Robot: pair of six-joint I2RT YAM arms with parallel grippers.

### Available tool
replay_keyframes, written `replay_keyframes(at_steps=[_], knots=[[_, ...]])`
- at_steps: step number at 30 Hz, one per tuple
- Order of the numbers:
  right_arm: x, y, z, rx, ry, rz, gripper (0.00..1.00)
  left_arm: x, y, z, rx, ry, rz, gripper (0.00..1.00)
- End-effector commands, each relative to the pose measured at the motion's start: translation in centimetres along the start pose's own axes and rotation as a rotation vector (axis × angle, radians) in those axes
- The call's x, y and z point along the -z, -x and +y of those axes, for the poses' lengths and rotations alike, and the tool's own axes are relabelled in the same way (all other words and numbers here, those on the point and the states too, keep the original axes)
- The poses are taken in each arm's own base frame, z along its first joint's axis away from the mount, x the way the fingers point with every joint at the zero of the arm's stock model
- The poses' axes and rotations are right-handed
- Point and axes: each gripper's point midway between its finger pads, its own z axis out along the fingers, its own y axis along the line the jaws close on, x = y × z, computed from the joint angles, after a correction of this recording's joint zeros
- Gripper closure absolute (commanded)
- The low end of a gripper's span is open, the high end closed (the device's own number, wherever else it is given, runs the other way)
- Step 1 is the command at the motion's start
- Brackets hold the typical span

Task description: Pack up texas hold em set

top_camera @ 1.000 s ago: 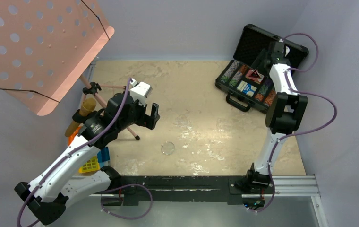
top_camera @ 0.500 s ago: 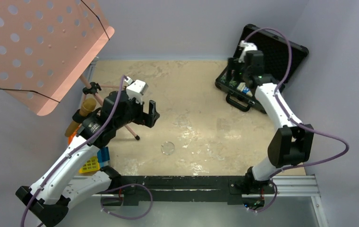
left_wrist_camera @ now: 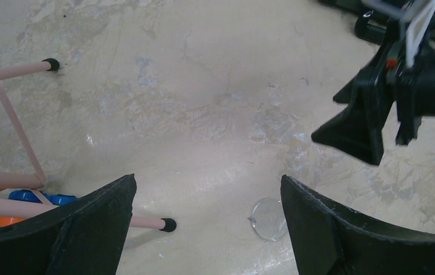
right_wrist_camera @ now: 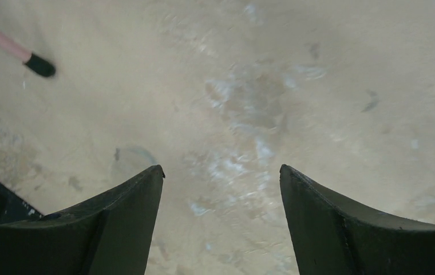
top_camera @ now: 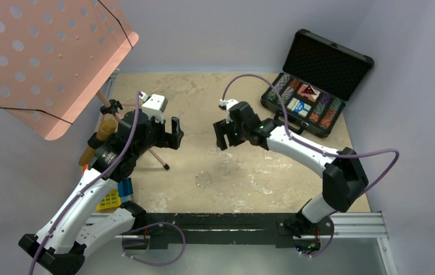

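The black briefcase (top_camera: 341, 66) of the texas hold em set lies open at the back right. Rows of coloured chips (top_camera: 281, 89), a blue-white card deck (top_camera: 298, 106) and a red deck (top_camera: 308, 91) sit inside it. A clear round button (top_camera: 204, 179) lies on the table, and shows as the clear button (left_wrist_camera: 268, 218) beside my left gripper's right finger. My left gripper (top_camera: 172, 137) (left_wrist_camera: 206, 179) hovers open and empty, back-left of the button. My right gripper (top_camera: 222, 140) (right_wrist_camera: 221, 167) hangs open and empty over bare table, with the button (right_wrist_camera: 133, 157) just beyond its left finger.
The pink perforated music stand (top_camera: 49, 57) leans over the left side, one leg's black foot (top_camera: 166, 167) close to my left arm. Yellow and blue crates (top_camera: 112, 197) sit at the near left. The black mounting rail (top_camera: 232, 220) runs along the near edge.
My right arm has swung away from the briefcase to the table's middle, its jaws narrowing slightly. My left gripper has drifted a little back and left, still open.
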Motion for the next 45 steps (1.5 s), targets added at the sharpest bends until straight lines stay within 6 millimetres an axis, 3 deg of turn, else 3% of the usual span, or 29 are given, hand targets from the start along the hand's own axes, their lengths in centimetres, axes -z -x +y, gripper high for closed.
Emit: replay_keyframes(at_steps=[1, 5, 9, 13, 17, 25, 45], knots=[[-0.5, -3.5, 5.2, -0.023, 0.05, 0.073, 0.22, -0.2, 1.1, 0.2, 0.003, 0.011, -0.049, 0.0], [-1.7, -6.3, 8.9, -0.017, 0.092, 0.152, 0.22, -0.2, 1.1, 0.1, 0.005, 0.004, -0.047, 0.0], [-3.0, -8.6, 10.9, -0.007, 0.073, 0.231, 0.21, -0.1, 1.1, 0.1, 0.004, 0.007, -0.051, 0.0], [-3.7, -10.0, 11.1, 0.01, 0.032, 0.261, 0.21, -0.1, 1.1, 0.2, 0.004, 0.009, -0.049, 0.0], [-3.8, -10.1, 10.9, 0.019, 0.006, 0.254, 0.21, -0.2, 1.1, 0.0, 0.006, -0.001, -0.046, 0.0], [-5.1, -11.7, 12.8, 0.049, -0.01, 0.282, 0.21, -0.1, 1.1, 0.2, 0.006, 0.014, -0.045, 0.0], [-7.3, -14.9, 12.1, 0.106, -0.142, 0.319, 0.23, -0.3, 1.0, 0.0, 0.01, 0.004, -0.04, 0.0]])
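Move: The clear disc lies on the table some 12 cm back from the open, empty right hand, about 10 cm to its left and 14 cm below. The black tip of the pink stand leg is some 13 cm to the left of the disc and 4 cm farther out; the case handle is roughly 20 cm right of this hand and 8 cm ahead. From the left hand, the disc is about 7 cm back, 9 cm right and 26 cm below. Back, down and to the left, the right hand swoops about 20 cm in all to the clear disc, fast at first, then easing through a brief hover into a last 3 cm or so of descent. On the way the wrist tips the fingers some 20 degrees steeper, nearly straight down, and they stay open, ending astride the disc with a tip close to either side. ##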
